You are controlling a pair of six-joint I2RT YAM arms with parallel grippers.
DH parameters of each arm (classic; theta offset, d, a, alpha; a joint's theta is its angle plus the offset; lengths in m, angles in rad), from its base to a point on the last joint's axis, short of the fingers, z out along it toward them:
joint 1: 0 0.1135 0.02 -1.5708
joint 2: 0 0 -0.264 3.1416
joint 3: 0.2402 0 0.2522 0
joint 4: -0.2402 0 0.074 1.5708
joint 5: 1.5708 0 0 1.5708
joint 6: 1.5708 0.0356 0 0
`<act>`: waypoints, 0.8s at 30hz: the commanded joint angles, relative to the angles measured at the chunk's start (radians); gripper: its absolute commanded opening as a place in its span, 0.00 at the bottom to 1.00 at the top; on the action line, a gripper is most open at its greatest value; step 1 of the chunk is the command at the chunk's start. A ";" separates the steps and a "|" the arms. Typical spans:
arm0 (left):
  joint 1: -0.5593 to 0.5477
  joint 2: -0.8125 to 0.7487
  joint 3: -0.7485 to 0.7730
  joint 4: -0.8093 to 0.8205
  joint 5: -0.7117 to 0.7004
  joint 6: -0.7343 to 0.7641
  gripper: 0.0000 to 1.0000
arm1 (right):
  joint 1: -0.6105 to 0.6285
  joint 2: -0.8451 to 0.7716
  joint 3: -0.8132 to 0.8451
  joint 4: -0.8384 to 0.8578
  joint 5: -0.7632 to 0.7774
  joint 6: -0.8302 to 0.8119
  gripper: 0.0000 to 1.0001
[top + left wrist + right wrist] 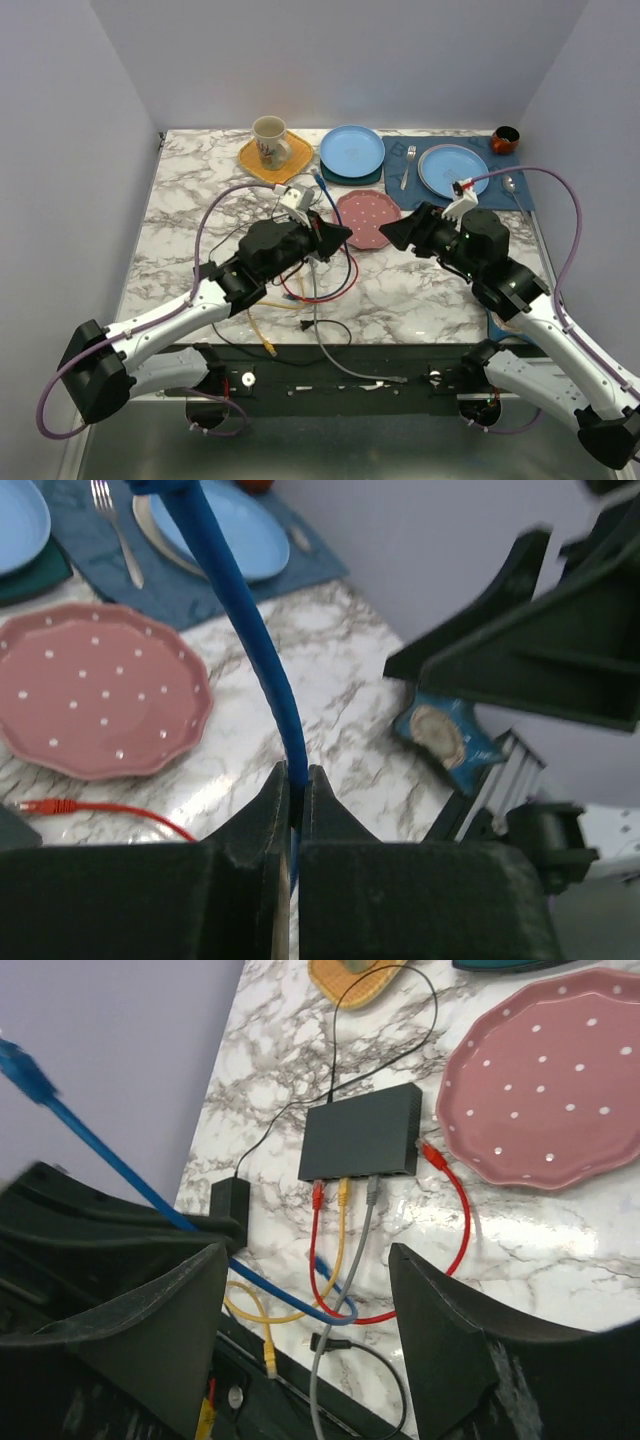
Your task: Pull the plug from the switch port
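The switch [362,1135] lies flat on the marble beside the pink dotted plate [545,1090]; in the top view my left arm covers it. Red [318,1195], yellow [343,1192] and grey [373,1192] plugs sit in its front sockets. A second red plug [430,1153] lies at its right corner. My left gripper [297,780] is shut on a blue cable [250,630]. That cable's plug [18,1065] hangs in the air, clear of the switch, and it also shows as the blue plug [318,182] in the top view. My right gripper [305,1250] is open and empty, tip to tip with the left gripper [345,233].
A black power brick [230,1205] sits left of the switch. Loose loops of cable [315,290] run to the table's near edge. At the back stand a mug [270,140] on a yellow coaster, two blue plates [352,148] [452,170], a fork [408,165] and a brown bowl [506,139].
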 commanded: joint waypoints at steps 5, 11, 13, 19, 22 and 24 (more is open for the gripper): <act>0.105 0.048 0.062 0.300 0.422 -0.350 0.00 | 0.003 -0.045 -0.069 -0.008 0.117 -0.006 0.74; 0.145 0.069 0.175 0.233 0.482 -0.307 0.00 | 0.003 -0.045 -0.086 -0.008 0.117 -0.010 0.73; 0.172 0.044 0.170 0.251 0.444 -0.277 0.00 | 0.003 -0.054 -0.100 -0.008 0.120 -0.015 0.73; 0.229 -0.057 0.182 0.284 0.318 -0.208 0.00 | 0.003 -0.073 -0.137 -0.007 0.121 -0.018 0.72; 0.232 -0.050 0.305 0.024 0.171 -0.091 0.00 | 0.003 -0.073 -0.143 -0.007 0.123 -0.015 0.72; 0.238 -0.028 0.401 -0.121 -0.036 -0.025 0.00 | 0.003 -0.090 -0.152 -0.007 0.141 -0.016 0.72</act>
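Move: The black switch, which the blue cable has already left, lies on the table about 17 cm ahead of the left hand, 12 cm to its left and some 24 cm below. The pink plate is about 23 cm ahead and 7 cm right, and the loose red plug by the switch's corner roughly 15 cm ahead and 1 cm left, both equally low. From the open right hand the switch is about 16 cm ahead, 19 cm left and 26 cm below. The blue cable, still pinched in the shut left fingers, is hoisted high above the switch: the left hand climbs about 18 cm, swinging first back and right, then forward and left by some 7 cm, while its fingertips tilt up about 25 degrees. The empty right hand stays open and sinks some 5 cm, easing right. ##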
